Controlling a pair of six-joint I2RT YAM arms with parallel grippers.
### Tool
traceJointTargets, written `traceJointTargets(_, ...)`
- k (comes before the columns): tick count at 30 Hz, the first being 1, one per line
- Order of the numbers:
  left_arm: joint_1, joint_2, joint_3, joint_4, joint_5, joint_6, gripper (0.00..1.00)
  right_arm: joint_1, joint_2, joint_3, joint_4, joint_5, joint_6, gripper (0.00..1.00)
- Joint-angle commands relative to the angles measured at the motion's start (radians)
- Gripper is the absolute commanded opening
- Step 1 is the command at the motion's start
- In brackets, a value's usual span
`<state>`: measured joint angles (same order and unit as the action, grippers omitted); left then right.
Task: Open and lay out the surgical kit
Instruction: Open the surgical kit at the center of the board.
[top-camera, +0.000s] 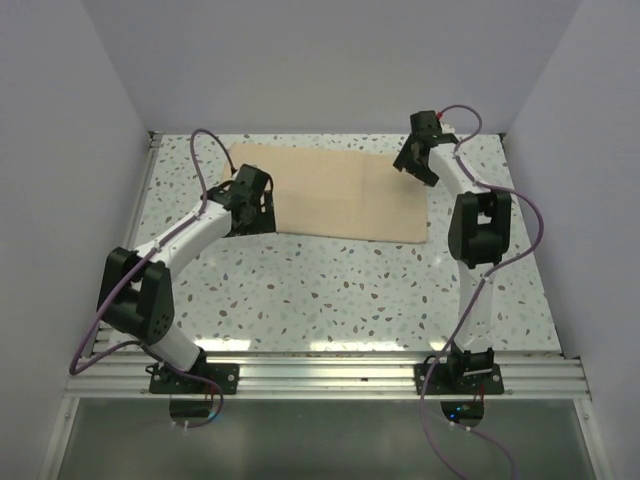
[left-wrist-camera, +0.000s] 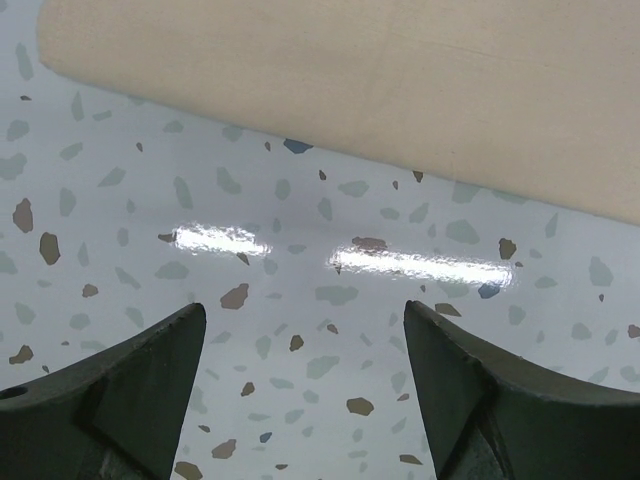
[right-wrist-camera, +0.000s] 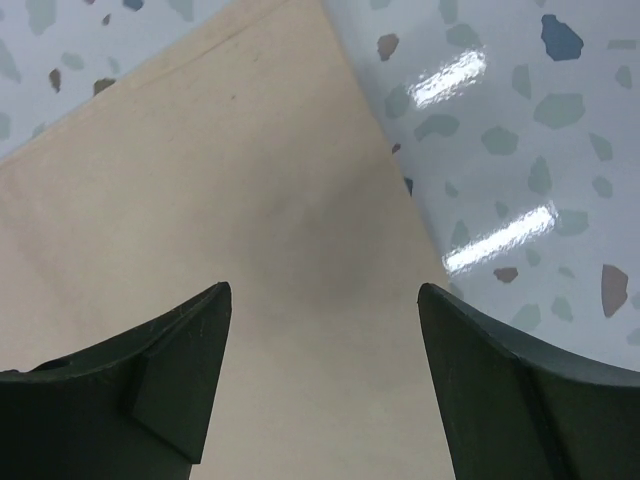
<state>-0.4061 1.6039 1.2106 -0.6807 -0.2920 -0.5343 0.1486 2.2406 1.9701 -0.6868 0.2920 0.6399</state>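
The beige cloth wrap (top-camera: 335, 195) lies spread flat at the back middle of the table. No steel tray or instruments show in any view. My left gripper (top-camera: 254, 205) is at the cloth's near left edge. In the left wrist view it (left-wrist-camera: 303, 308) is open and empty over bare table, with the cloth's edge (left-wrist-camera: 400, 80) just beyond its fingertips. My right gripper (top-camera: 417, 166) hangs over the cloth's far right corner. In the right wrist view it (right-wrist-camera: 325, 288) is open and empty above the cloth (right-wrist-camera: 220, 200), close to its right edge.
The speckled white table (top-camera: 330, 290) is bounded by white walls at the left, back and right. An aluminium rail (top-camera: 330, 375) carrying the arm bases runs along the near edge. Purple cables loop beside both arms.
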Motion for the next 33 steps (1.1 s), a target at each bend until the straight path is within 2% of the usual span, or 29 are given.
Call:
traceJointTargets(1, 0.003, -0.053, -0.025, -0.019, -0.027, -0.018, 0.84, -0.032, 0.075, 0.142, -0.016, -0.028, 0.04, 0.79)
traceJointTargets(10, 0.003, -0.09, -0.08, -0.014, -0.038, -0.033, 0.84, -0.063, 0.255, 0.358, 0.007, 0.007, 0.001, 0.77)
traceJointTargets(22, 0.001, -0.111, -0.126, -0.025, -0.032, -0.056, 0.84, -0.076, 0.392, 0.47, 0.035, 0.11, -0.013, 0.73)
traceJointTargets(24, 0.001, -0.108, -0.128, -0.025, -0.03, -0.055, 0.84, -0.083, 0.395, 0.467, 0.049, 0.118, -0.008, 0.7)
traceJointTargets(25, 0.003, -0.104, -0.126, -0.025, -0.03, -0.053, 0.84, -0.084, 0.401, 0.466, 0.053, 0.115, -0.008, 0.67)
traceJointTargets(29, 0.003, -0.091, -0.117, -0.025, -0.029, -0.044, 0.84, -0.086, 0.412, 0.475, 0.056, 0.095, -0.013, 0.4)
traceJointTargets(33, 0.001, -0.079, -0.109, -0.022, -0.024, -0.041, 0.84, -0.086, 0.396, 0.444, 0.064, 0.081, -0.014, 0.2)
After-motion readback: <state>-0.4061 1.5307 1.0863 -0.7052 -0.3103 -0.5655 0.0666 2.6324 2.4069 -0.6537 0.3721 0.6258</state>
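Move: My right hand, open, hangs over the unfolded right flap of the kit wrapper. The flap's far right corner lies about 9 cm ahead, 5 cm to the right and 6 cm below. Its near right corner is roughly 20 cm back and 1 cm to the right, and the wrapper's middle some 26 cm to the left and 2 cm back. From my left hand that far corner is about 29 cm ahead and 47 cm to the right. I carry my right hand about 8 cm forward, slanting right and some 5 cm down, over the flap to its far right corner. Holding nearly still there, I draw the wide-open fingers most of the way shut astride the edge, just short of the corner. My left hand, empty and open, eases some 4 cm back from the wrapper's near edge, sinking a little. ##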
